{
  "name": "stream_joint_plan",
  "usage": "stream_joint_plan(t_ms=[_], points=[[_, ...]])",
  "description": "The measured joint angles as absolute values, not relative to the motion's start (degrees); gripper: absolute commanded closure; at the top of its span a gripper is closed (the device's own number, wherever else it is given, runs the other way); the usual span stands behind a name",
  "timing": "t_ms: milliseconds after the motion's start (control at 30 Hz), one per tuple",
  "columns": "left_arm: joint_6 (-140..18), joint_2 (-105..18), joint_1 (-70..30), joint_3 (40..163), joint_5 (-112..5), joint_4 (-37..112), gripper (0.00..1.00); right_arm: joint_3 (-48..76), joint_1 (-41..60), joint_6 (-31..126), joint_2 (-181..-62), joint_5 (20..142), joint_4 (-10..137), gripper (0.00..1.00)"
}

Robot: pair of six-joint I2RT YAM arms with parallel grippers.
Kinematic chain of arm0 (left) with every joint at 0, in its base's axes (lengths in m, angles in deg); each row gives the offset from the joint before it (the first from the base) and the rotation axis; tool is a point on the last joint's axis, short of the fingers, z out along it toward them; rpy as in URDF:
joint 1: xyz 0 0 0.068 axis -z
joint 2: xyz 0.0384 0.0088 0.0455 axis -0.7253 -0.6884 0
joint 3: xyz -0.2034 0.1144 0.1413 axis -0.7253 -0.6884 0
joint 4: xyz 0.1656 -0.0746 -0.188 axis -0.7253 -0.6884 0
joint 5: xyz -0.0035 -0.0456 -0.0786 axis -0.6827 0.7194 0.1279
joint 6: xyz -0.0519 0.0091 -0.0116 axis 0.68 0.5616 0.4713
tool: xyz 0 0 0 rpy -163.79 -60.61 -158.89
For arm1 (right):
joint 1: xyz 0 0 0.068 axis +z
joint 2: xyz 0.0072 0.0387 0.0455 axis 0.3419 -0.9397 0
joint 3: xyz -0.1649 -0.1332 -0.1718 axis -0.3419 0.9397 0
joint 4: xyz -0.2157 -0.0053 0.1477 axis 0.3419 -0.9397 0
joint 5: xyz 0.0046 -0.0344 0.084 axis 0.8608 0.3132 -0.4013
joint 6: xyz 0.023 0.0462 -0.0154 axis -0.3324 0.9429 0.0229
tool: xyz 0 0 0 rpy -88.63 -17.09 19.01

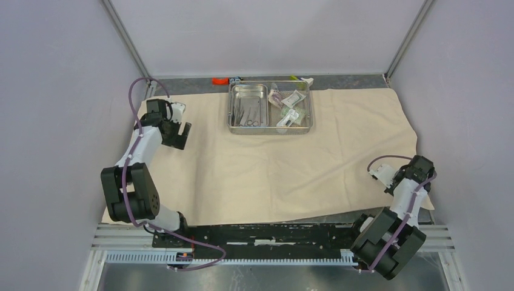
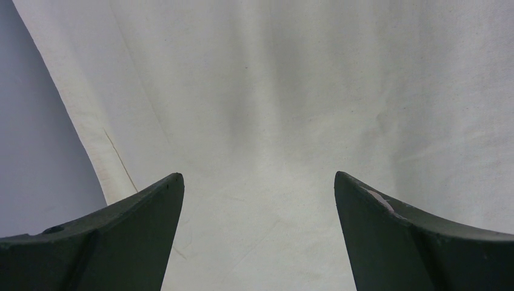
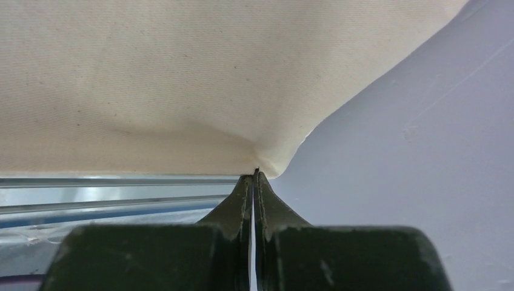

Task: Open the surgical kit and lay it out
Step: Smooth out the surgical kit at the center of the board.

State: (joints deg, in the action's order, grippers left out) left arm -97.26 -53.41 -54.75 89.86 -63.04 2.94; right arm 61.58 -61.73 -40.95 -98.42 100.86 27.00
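Observation:
The beige cloth wrap (image 1: 273,163) lies spread flat over the table. At its far middle stands the steel tray (image 1: 271,131), holding a smaller inner tray (image 1: 248,92) with thin metal instruments (image 1: 250,115) on the left and sealed packets (image 1: 291,109) on the right. My left gripper (image 1: 177,138) hangs open over the cloth's far left part, with bare cloth (image 2: 273,91) between its fingers (image 2: 257,176). My right gripper (image 1: 422,173) is shut on the cloth's near right corner. The cloth (image 3: 182,79) puckers where the tips (image 3: 255,174) meet.
Behind the tray, along the back wall, lie a small orange piece (image 1: 219,80) and a yellow-green and white object (image 1: 303,79). Grey walls close in on the left, right and back. An aluminium rail (image 1: 273,233) runs along the near edge by the arm bases.

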Motion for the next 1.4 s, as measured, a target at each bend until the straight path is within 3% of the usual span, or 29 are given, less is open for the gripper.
stream_joint_plan(t_ms=[467, 900, 1067, 1267, 1400], points=[[-97.29, -53.43, -53.79, 90.78, -63.02, 2.85, 0.0, 52.79, -49.69, -41.63, -98.35, 105.76, 22.06, 1.0], [-97.29, -53.43, -53.31, 90.78, -63.06, 2.81, 0.0, 51.79, -48.59, -45.23, -95.29, 112.12, 23.31, 0.97], [-97.29, -53.43, -53.11, 90.78, -63.13, 2.81, 0.0, 51.79, -48.59, -47.2, -95.29, 114.48, 24.95, 0.89], [-97.29, -53.43, -53.11, 90.78, -63.32, 2.81, 0.0, 54.3, -48.59, -49.47, -92.54, 116.8, 26.5, 0.67], [-97.29, -53.43, -53.11, 90.78, -63.63, 2.81, 0.0, 59.2, -48.59, -51.05, -88.43, 117.71, 26.06, 0.6]])
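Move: The right fingers are already shut on the cloth's near right corner, a few centimetres off the table. The table's near right corner is about 4 cm back, 1 cm to the right and 4 cm below; the tray is roughly 39 cm ahead and 52 cm to the left, and the cloth's far right corner about 49 cm ahead, 3 cm to the right. From the left hand the pinched corner lies some 24 cm back, 88 cm to the right and 5 cm lower. Forward and up together goes the right hand, about 5 cm each, drawing the pinched corner from the near edge towards the tray side; then it rises nearly straight to some 9 cm while its fingertips swing outward to the right by about 20 degrees. Finally it dips back and down a little as the fingers open about a third, clear of the cloth. ##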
